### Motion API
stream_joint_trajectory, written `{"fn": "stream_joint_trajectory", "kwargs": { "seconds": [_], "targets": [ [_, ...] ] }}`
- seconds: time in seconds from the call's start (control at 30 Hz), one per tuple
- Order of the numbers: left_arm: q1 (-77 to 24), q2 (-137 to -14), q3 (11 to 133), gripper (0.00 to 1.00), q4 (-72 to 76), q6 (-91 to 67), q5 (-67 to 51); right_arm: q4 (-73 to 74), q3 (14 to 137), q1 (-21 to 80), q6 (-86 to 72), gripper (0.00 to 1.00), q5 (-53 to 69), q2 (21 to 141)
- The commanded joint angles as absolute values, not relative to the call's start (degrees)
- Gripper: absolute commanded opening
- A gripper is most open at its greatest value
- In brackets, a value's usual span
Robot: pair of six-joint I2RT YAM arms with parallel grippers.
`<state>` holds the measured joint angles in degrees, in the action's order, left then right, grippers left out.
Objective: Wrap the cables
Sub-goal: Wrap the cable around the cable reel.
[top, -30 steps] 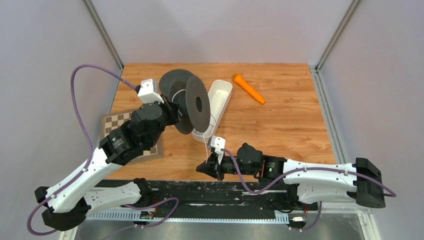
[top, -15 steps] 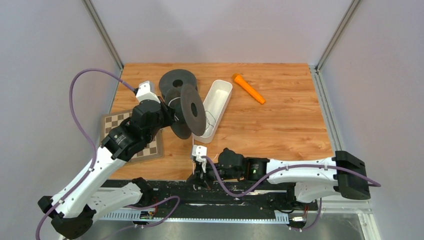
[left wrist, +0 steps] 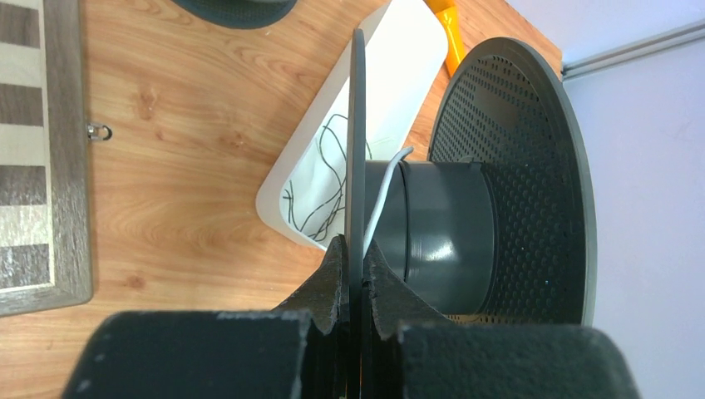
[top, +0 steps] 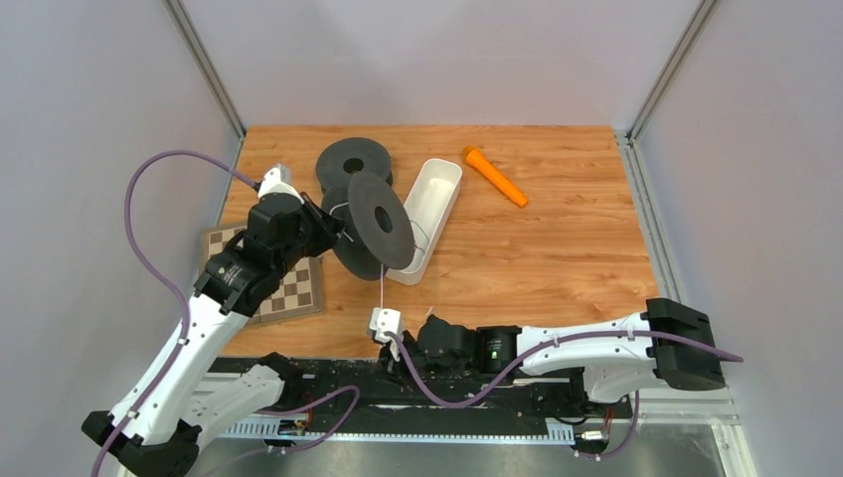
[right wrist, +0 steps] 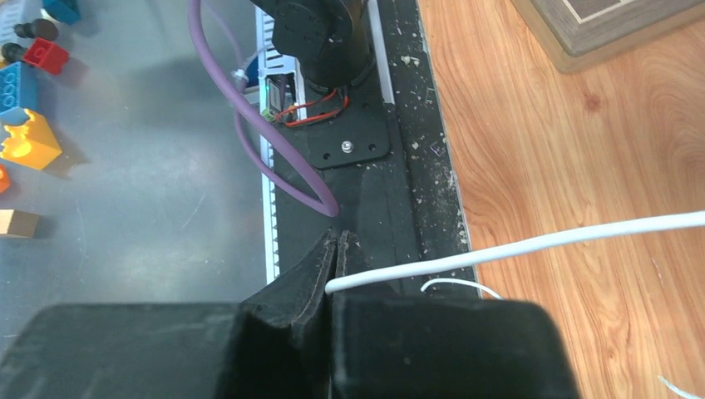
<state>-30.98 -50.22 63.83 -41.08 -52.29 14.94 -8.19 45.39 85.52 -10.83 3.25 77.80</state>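
My left gripper (left wrist: 355, 249) is shut on the near flange of a black spool (top: 376, 224), holding it on edge above the table next to a white tray (top: 437, 194). A whitish cable (left wrist: 384, 193) leaves the spool's hub (left wrist: 441, 229). It runs as a thin line (top: 383, 283) down to my right gripper (right wrist: 336, 241), which is shut on the cable (right wrist: 515, 247) over the table's near edge. A small loop of whitish cable (right wrist: 453, 285) shows just under the held stretch. Dark cables (left wrist: 320, 183) lie tangled in the tray (left wrist: 399, 66).
A second black spool (top: 353, 159) lies flat behind the held one. An orange tool (top: 494, 176) rests at the back. A chessboard (top: 288, 288) sits under the left arm. Toy bricks (right wrist: 29, 137) lie off the table on the grey floor.
My right gripper has moved left and toward the front, past the table's near edge, drawing the whitish cable out longer. The left arm has come down, turning the spool with it.
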Motion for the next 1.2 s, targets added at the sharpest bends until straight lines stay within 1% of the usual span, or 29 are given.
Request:
{"fn": "stream_joint_trajectory", "kwargs": {
  "seconds": [0.0, 0.07, 0.13, 0.27, 0.43, 0.53, 0.67, 0.77, 0.8, 1.0, 1.17],
  "targets": [
    [-26.3, -49.7, 63.7, 0.00, -32.6, -56.9, 9.2, -6.2, 45.2, 87.0, -11.3, 0.00, 1.3, 75.9],
    [-26.0, -49.8, 63.8, 0.00, -32.2, -56.1, 8.7, -5.2, 45.7, 87.0, -11.7, 0.00, 1.2, 75.0],
    [-26.0, -49.8, 63.1, 0.00, -29.5, -51.9, 7.6, -3.8, 47.3, 87.0, -11.1, 0.00, 0.7, 73.5],
    [-26.8, -49.8, 59.3, 0.00, -23.4, -38.2, 5.5, -2.8, 51.3, 85.8, -6.6, 0.00, 1.3, 70.7],
    [-31.1, -48.1, 54.2, 0.00, -19.6, -22.3, 11.4, 4.3, 60.9, 80.4, -4.3, 0.00, 6.8, 70.7],
    [-32.5, -46.6, 52.1, 0.00, -16.4, -16.9, 10.2, 5.2, 64.4, 76.4, -3.9, 0.00, 13.2, 71.5],
    [-33.6, -43.2, 48.4, 0.00, -12.3, -9.0, 2.0, 6.0, 67.8, 70.9, -4.0, 0.00, 19.2, 72.0],
    [-33.7, -41.0, 46.6, 0.00, -12.1, -3.2, -4.6, 6.8, 69.7, 66.4, -5.0, 0.00, 23.6, 72.4],
    [-33.7, -40.9, 46.5, 0.00, -12.9, -2.0, -7.8, 7.0, 70.2, 65.3, -5.0, 0.00, 24.4, 72.4],
    [-33.8, -40.9, 48.2, 0.00, -22.5, 9.6, -17.1, 7.1, 71.2, 61.6, -5.2, 0.00, 27.4, 73.2],
    [-33.8, -39.5, 49.0, 0.00, -27.8, 16.5, -19.5, 7.1, 71.4, 59.9, -5.8, 0.00, 27.2, 72.9]
  ]
}}
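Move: The right hand, holding the cable, has the reel it is wrapping about 27 cm ahead, 3 cm to its left and 11 cm above. That reel's middle lies some 3 cm ahead of the left hand, 5 cm right and 3 cm below. From the left hand the white tray is about 9 cm ahead and 14 cm right, the spare reel 19 cm ahead and 3 cm left, the chessboard level and 22 cm left, all roughly 25 cm below. Still pinching the cable, the right hand dips slightly, then swings up about 15 cm and forward some 11 cm towards the held reel. The left hand keeps its grip on the reel's flange, edges forward first, then carries it right, back and down by around 5 cm each, turning it clockwise roughly 50 degrees while rolling its left side up and tipping its fingers upward. ##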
